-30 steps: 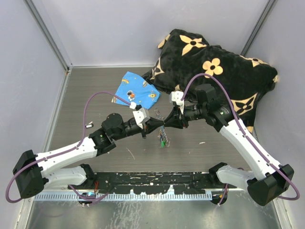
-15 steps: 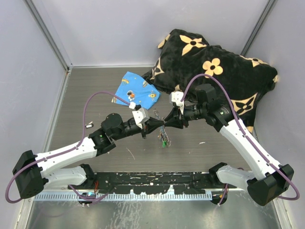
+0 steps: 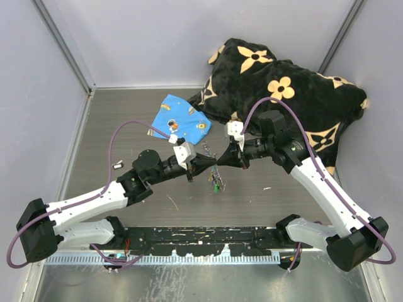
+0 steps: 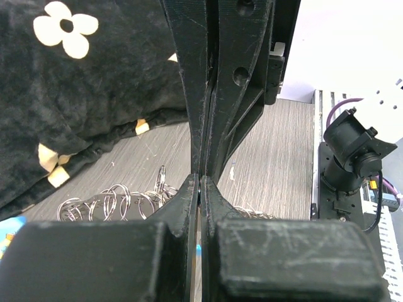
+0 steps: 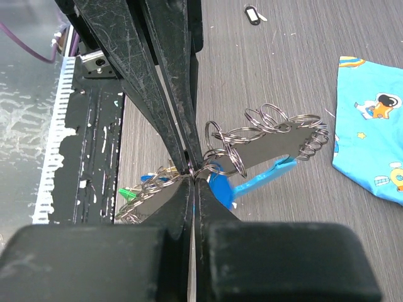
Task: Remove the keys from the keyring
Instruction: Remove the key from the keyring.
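Note:
My two grippers meet tip to tip above the middle of the table. The left gripper (image 3: 213,165) (image 4: 199,182) is shut, with the keyring's wire pinched at its tips. Facing it, the right gripper (image 3: 218,162) (image 5: 192,177) is shut too, its tips on the same bunch of rings. The keyring (image 5: 271,123) (image 3: 206,151) (image 4: 113,202) is a chain of thin metal loops hanging to both sides, with a light-blue curved piece (image 5: 267,177). The keys (image 3: 216,184) dangle below the tips; a green head (image 5: 128,194) and a blue head (image 5: 221,185) show.
A black flowered cushion (image 3: 289,94) fills the back right. A blue printed cloth (image 3: 181,118) lies just behind the grippers. A small tag (image 3: 117,166) lies at the left, a white scrap (image 3: 267,188) at the right. A black rail (image 3: 201,242) runs along the near edge.
The right gripper's jaws, slightly apart before, have shut at the keyring. Both arms have kept their places, and the left gripper has stayed shut.

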`<state>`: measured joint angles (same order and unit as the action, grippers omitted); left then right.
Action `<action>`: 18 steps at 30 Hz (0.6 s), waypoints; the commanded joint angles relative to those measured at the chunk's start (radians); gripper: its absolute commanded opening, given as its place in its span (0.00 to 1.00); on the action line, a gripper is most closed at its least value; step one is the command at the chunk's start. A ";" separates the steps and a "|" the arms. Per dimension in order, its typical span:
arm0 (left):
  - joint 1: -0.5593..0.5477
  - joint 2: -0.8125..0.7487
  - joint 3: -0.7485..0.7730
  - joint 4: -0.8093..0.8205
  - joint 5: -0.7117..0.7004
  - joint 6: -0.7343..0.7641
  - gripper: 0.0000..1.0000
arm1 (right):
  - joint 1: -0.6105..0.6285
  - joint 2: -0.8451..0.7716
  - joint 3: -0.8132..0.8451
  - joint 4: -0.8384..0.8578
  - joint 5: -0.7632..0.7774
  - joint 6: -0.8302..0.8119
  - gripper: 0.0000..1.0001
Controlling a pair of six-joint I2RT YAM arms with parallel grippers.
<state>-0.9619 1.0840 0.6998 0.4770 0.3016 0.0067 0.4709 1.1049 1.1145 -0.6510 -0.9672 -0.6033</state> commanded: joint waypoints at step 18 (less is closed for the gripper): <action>0.013 -0.189 -0.002 -0.139 0.084 0.105 0.54 | 0.036 0.086 0.266 -0.416 0.238 -0.359 0.01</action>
<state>-0.9543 0.9340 0.6697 0.4446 0.3111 0.0200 0.4820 1.1431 1.2507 -0.8841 -0.8402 -0.7761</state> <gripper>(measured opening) 0.524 0.036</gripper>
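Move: Both hands meet at the keyring, already shut on metal at about its middle. Its body centres some 1 cm back of and 2 cm below the left hand, and likewise 1 cm back, 2 cm below and 1 cm left of the right hand. From the left hand, the green key hangs about 6 cm back, neither left nor right, and 4 cm lower; the light-blue tag about 2 cm ahead, level sideways, 5 cm below; the blue cloth roughly 25 cm ahead and 12 cm left, on the table. The left fingers let go of the keyring's metal, spreading to about half open, and the left hand draws off up and to its left by about 4 cm in all, also slightly back. The right fingers keep their pinch; after a small lift that hand goes right about 1.5 cm, sinking again, its fingertips tipping down. ##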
